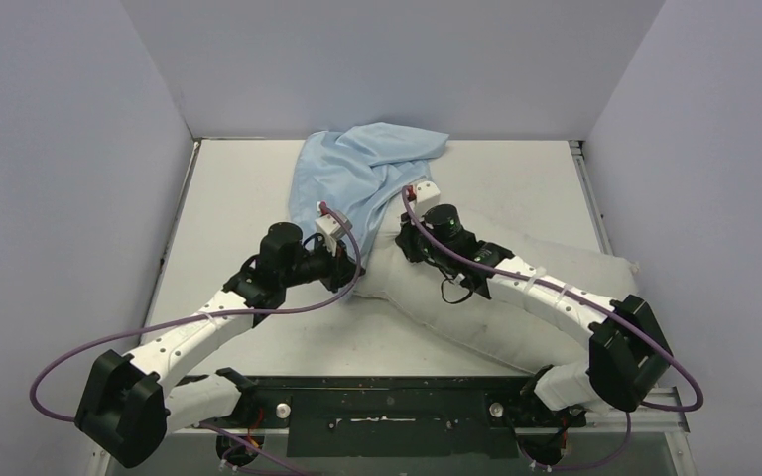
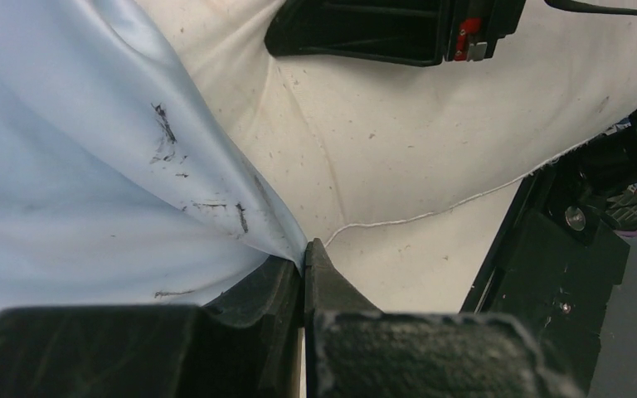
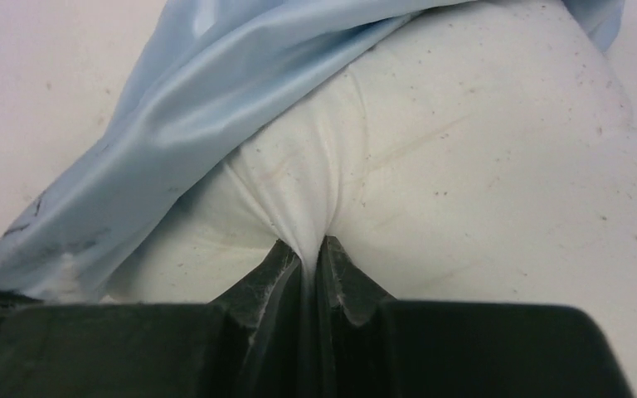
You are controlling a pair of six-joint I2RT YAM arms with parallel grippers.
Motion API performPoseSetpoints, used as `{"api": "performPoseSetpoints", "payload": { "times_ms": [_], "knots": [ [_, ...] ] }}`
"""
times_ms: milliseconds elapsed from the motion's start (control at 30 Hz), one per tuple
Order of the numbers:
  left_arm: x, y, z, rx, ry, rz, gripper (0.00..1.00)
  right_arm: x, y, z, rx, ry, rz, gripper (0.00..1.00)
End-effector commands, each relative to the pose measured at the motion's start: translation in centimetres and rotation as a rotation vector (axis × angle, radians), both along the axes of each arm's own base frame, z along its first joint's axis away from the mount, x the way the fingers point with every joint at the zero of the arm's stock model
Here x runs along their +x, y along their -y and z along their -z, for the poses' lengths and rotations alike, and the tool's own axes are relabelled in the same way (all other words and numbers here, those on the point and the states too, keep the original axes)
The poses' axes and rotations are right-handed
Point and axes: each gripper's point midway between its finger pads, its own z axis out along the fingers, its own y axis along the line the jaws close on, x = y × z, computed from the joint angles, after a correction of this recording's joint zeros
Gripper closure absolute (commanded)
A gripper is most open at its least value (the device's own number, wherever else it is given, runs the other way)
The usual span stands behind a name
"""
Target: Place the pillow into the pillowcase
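Observation:
The off-white pillow (image 1: 516, 297) lies slantwise across the table, its far end tucked under the light blue pillowcase (image 1: 357, 169). My left gripper (image 1: 349, 260) is shut on the pillowcase's edge (image 2: 133, 166); the blue cloth runs into its closed jaws (image 2: 305, 249) with the pillow (image 2: 398, 141) behind. My right gripper (image 1: 412, 238) is shut on a pinched fold of the pillow (image 3: 481, 149), which bunches into the jaws (image 3: 311, 249). The pillowcase (image 3: 216, 108) drapes over the pillow's upper left in the right wrist view.
The white table (image 1: 228, 198) is walled by grey panels on the left, back and right. The right arm (image 1: 556, 293) lies over the pillow. Purple cables (image 1: 109, 342) loop beside both arms. A dark rail (image 1: 387, 407) runs along the near edge.

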Motion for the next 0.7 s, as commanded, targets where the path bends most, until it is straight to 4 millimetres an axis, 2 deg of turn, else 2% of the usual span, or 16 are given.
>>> {"api": "performPoseSetpoints", "payload": {
  "times_ms": [0,100,167,233,333,467,500,567,667],
  "knots": [
    [0.2,0.2,-2.9,-0.055,0.045,-0.009,1.0,3.4,-0.4,-9.9,0.394,0.184,0.244,1.0],
    [0.6,-0.2,-2.8,-0.042,0.041,-0.037,1.0,4.0,-0.2,-11.1,0.496,0.19,0.315,1.0],
    [0.6,-0.2,-2.7,-0.065,0.015,-0.065,1.0,4.2,0.1,-10.7,0.544,0.185,0.358,1.0],
    [0.1,0.4,-3.0,-0.151,-0.033,-0.093,1.0,4.0,-0.2,-9.0,0.569,0.15,0.376,1.0],
    [-1.2,1.6,-4.7,-0.31,-0.05,-0.103,1.0,3.5,-1.0,-5.9,0.566,0.086,0.379,1.0],
    [-1.0,1.7,-3.4,-0.26,-0.071,-0.146,1.0,2.6,-1.5,-4.1,0.556,0.035,0.347,1.0],
    [-0.8,1.6,-2.9,-0.232,-0.075,-0.15,0.99,2.4,-1.4,-4.1,0.525,0.032,0.334,0.95],
    [-0.9,1.5,-2.4,-0.186,-0.085,-0.143,0.87,2.1,-0.4,-4.7,0.458,0.038,0.337,0.77],
    [-1.4,1.2,-2.7,-0.166,-0.051,-0.115,0.68,1.5,1.1,-7.3,0.384,0.064,0.293,0.47]
  ]
}}
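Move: The right hand pinches a gathered fold of the pillow; the middle of the pillowcase's mouth lies about 4 cm ahead and 3 cm to its left, roughly level. The pillow's body is centred some 10 cm back, 20 cm to the right and 6 cm below. The left hand still pinches the near end of the pillowcase's hem, with the pillow fold about 8 cm ahead of it and 9 cm to its right, at much the same height. Still pinching the pillow fold, the right hand draws it up and forward, roughly 2.5 cm each way, then eases about 1 cm back and down, turning some 25 degrees clockwise with fingertips tipping up, and finally opens about a third to let go. The left hand, gripping the hem, rises 1 cm, then goes back about 2 cm and down, and starts to open. ##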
